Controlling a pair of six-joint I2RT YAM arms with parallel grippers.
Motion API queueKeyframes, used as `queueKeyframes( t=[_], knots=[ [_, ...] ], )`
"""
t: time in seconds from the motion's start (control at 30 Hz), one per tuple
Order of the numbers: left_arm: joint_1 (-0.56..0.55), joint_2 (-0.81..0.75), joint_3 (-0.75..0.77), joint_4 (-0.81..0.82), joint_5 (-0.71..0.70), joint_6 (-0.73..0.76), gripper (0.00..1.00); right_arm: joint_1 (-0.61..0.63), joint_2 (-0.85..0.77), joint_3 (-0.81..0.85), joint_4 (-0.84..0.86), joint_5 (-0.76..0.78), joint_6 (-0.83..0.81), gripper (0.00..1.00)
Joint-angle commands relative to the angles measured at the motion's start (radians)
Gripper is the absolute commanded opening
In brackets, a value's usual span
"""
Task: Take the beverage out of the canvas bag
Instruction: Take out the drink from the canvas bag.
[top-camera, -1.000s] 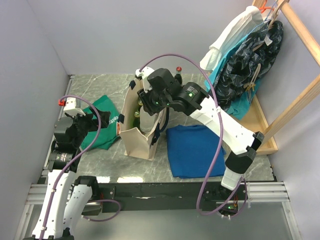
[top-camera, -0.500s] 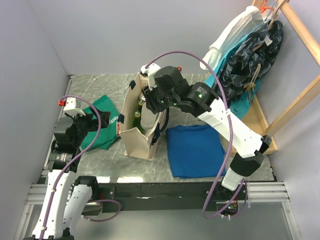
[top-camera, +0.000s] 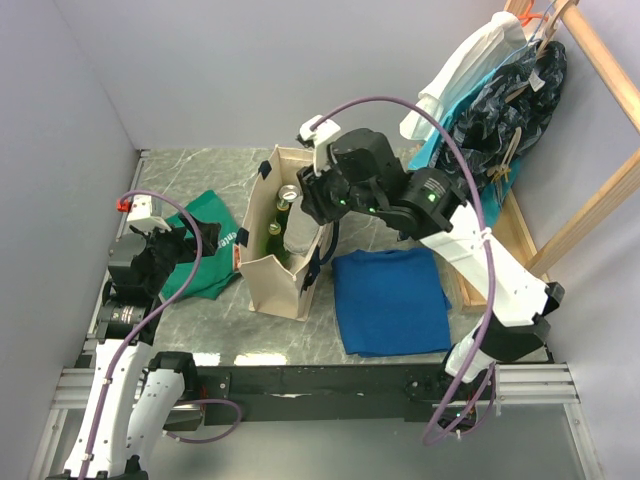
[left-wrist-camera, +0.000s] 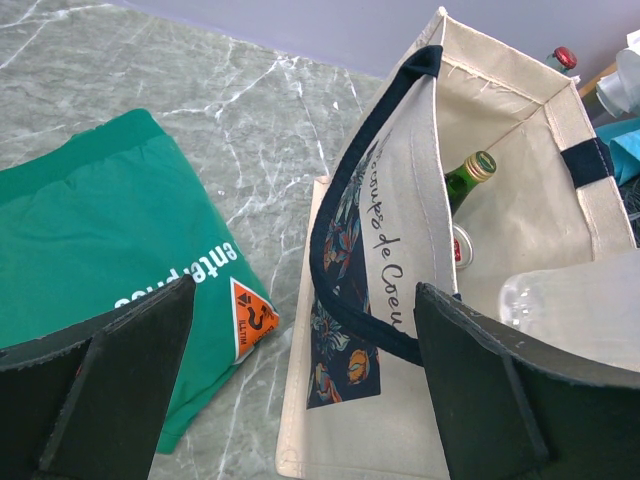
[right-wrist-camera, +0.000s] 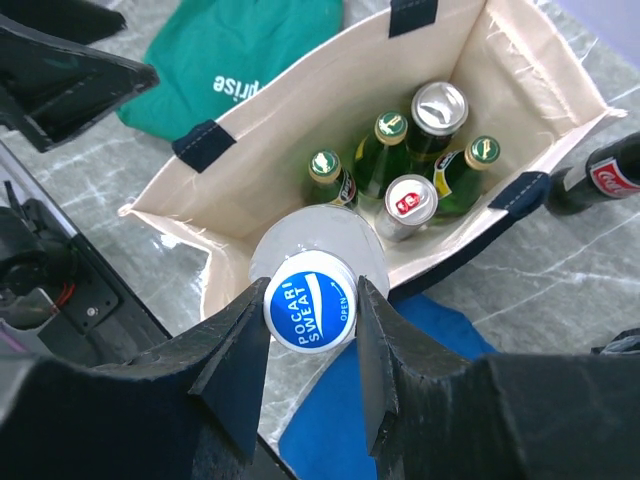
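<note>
The cream canvas bag (top-camera: 268, 272) with navy handles stands upright in the middle of the table. It also shows in the left wrist view (left-wrist-camera: 400, 250) and the right wrist view (right-wrist-camera: 300, 110). My right gripper (right-wrist-camera: 310, 318) is shut on the blue cap of a clear Pocari Sweat bottle (right-wrist-camera: 300, 245) and holds it upright over the bag's near-right corner. In the top view the right gripper (top-camera: 312, 200) sits above the bottle (top-camera: 298, 236). Green glass bottles (right-wrist-camera: 372, 150) and two cans (right-wrist-camera: 438, 105) remain inside the bag. My left gripper (left-wrist-camera: 305, 290) is open and empty, left of the bag.
A green cloth with white lettering (top-camera: 205, 255) lies left of the bag. A folded blue cloth (top-camera: 390, 300) lies to its right. A dark cola bottle (right-wrist-camera: 598, 176) stands behind the bag. Clothes hang on a wooden rack (top-camera: 500, 100) at the back right.
My right gripper has moved up and to the right with the clear bottle, which now stands higher in the bag's opening. The left arm has not moved.
</note>
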Motion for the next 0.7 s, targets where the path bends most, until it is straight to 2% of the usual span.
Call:
queueKeyframes(
  t=[0.0,0.67],
  knots=[
    [0.001,-0.005,0.019,0.016,0.003,0.019,0.96,0.000,-0.111,0.067,0.187,0.019,-0.015,0.00],
    [0.001,-0.001,0.017,0.022,0.020,0.017,0.96,0.000,-0.207,0.024,0.280,0.113,-0.058,0.00]
  ],
)
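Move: The right hand, already holding the drink bottle by its cap, has open table about 15 cm ahead, 12 cm right and 38 cm below. The cola bottle stands roughly 21 cm ahead and 10 cm right; the canvas bag's middle is 6 cm ahead and 8 cm left, the blue cloth 4 cm back and 17 cm right. From the idle left hand that open table lies some 15 cm ahead and 41 cm right. Keeping its pinch on the cap, the right hand lifts the bottle about 5 cm and draws it right. ##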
